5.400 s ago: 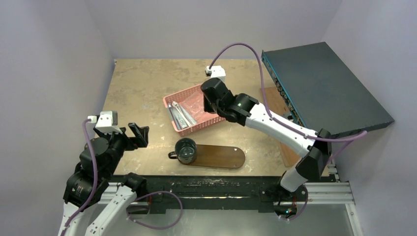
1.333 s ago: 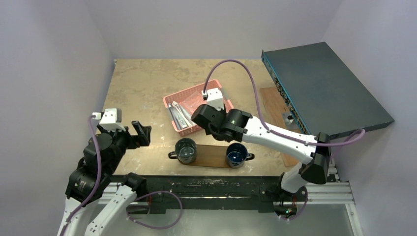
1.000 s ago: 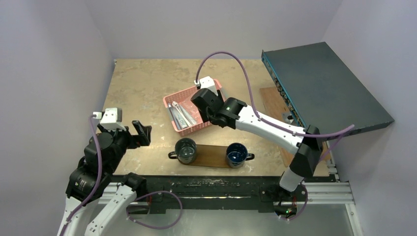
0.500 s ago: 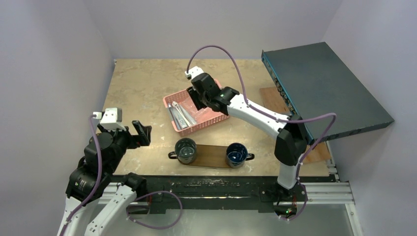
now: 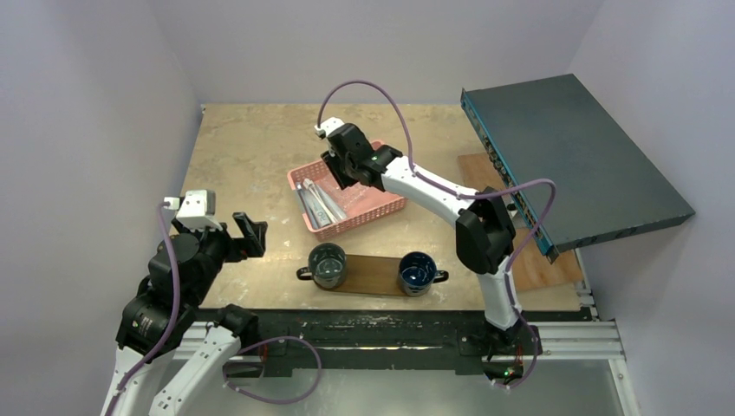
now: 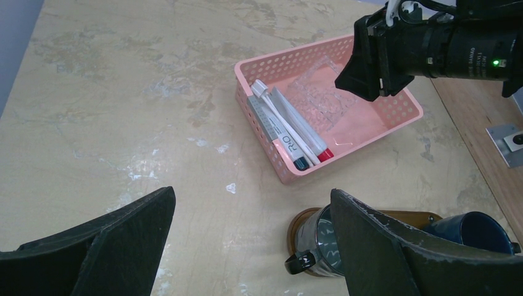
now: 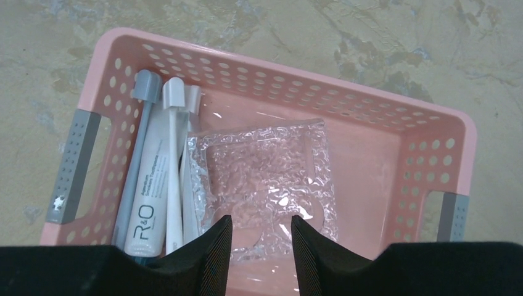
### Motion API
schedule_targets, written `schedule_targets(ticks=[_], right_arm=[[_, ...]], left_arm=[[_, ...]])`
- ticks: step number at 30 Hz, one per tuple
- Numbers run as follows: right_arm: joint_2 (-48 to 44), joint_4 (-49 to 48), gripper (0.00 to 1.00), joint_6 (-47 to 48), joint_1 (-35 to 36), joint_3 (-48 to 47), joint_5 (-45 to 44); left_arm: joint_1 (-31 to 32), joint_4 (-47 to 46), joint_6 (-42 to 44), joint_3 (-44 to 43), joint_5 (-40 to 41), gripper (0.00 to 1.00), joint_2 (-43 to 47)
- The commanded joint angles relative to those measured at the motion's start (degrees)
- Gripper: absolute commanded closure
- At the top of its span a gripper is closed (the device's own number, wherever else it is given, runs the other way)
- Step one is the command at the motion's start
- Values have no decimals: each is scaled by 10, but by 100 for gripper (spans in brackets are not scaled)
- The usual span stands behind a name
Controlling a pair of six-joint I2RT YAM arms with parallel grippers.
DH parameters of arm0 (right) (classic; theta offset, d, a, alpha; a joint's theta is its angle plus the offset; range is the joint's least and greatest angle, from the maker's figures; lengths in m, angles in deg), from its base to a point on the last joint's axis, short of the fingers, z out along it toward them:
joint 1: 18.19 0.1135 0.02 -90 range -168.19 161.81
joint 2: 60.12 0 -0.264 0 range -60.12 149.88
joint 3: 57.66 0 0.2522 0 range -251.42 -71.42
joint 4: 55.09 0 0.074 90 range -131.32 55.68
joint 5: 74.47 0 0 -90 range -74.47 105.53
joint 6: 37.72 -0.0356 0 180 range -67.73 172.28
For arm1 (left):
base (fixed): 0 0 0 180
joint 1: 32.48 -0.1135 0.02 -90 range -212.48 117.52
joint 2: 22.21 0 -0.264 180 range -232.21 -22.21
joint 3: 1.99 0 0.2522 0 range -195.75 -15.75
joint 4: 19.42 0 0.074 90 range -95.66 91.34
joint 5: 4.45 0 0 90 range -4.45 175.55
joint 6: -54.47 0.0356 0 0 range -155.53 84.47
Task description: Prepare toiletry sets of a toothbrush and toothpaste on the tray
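The dark brown oval tray lies near the front edge, and its left end shows as a brown rim under a mug in the left wrist view. The toothbrushes and a white toothpaste tube lie along the left side of the pink basket, seen from above as thin toothbrushes. My right gripper hovers over the basket's middle, open with a narrow gap and nothing between its fingers; from above it is at the right gripper. My left gripper stands wide open and empty near the table's left front.
A dark mug and a blue mug stand on the tray's two ends. A clear bubble-plastic bag lies in the basket under my right fingers. A tilted dark box and a pale wooden board occupy the right side.
The blue mug now stands on the tray. My right arm has swung from beside it back and left over the basket, its jaws narrowing. The left arm has barely moved.
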Motion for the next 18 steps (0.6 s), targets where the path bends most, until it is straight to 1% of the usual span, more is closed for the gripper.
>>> schedule_targets(ticks=[1,6,18], right_arm=[[18,8,58,7,-5,-35,3],[43,20,59,4,-11,-46,8],[67,19,60,4,-18,-48,29]], left_arm=[[-4,-17,5,1,-1,4,-8],[-4,-17,6,1,-2,4,-11],[-5,-17,6,1,-3,4,-14]])
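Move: The right hand hangs over the basket with the clear packet almost directly below, about 8 cm down. The white toothbrush lies roughly 7 cm left and 1 cm back, at much the same depth. The white toothpaste tube is beside it, some 8 cm left and 4 cm back. From the idle left hand the clear packet is about 20 cm ahead, 18 cm right and 20 cm lower. The right hand sinks about 5 cm towards the clear packet in the basket, fingers staying part open. ##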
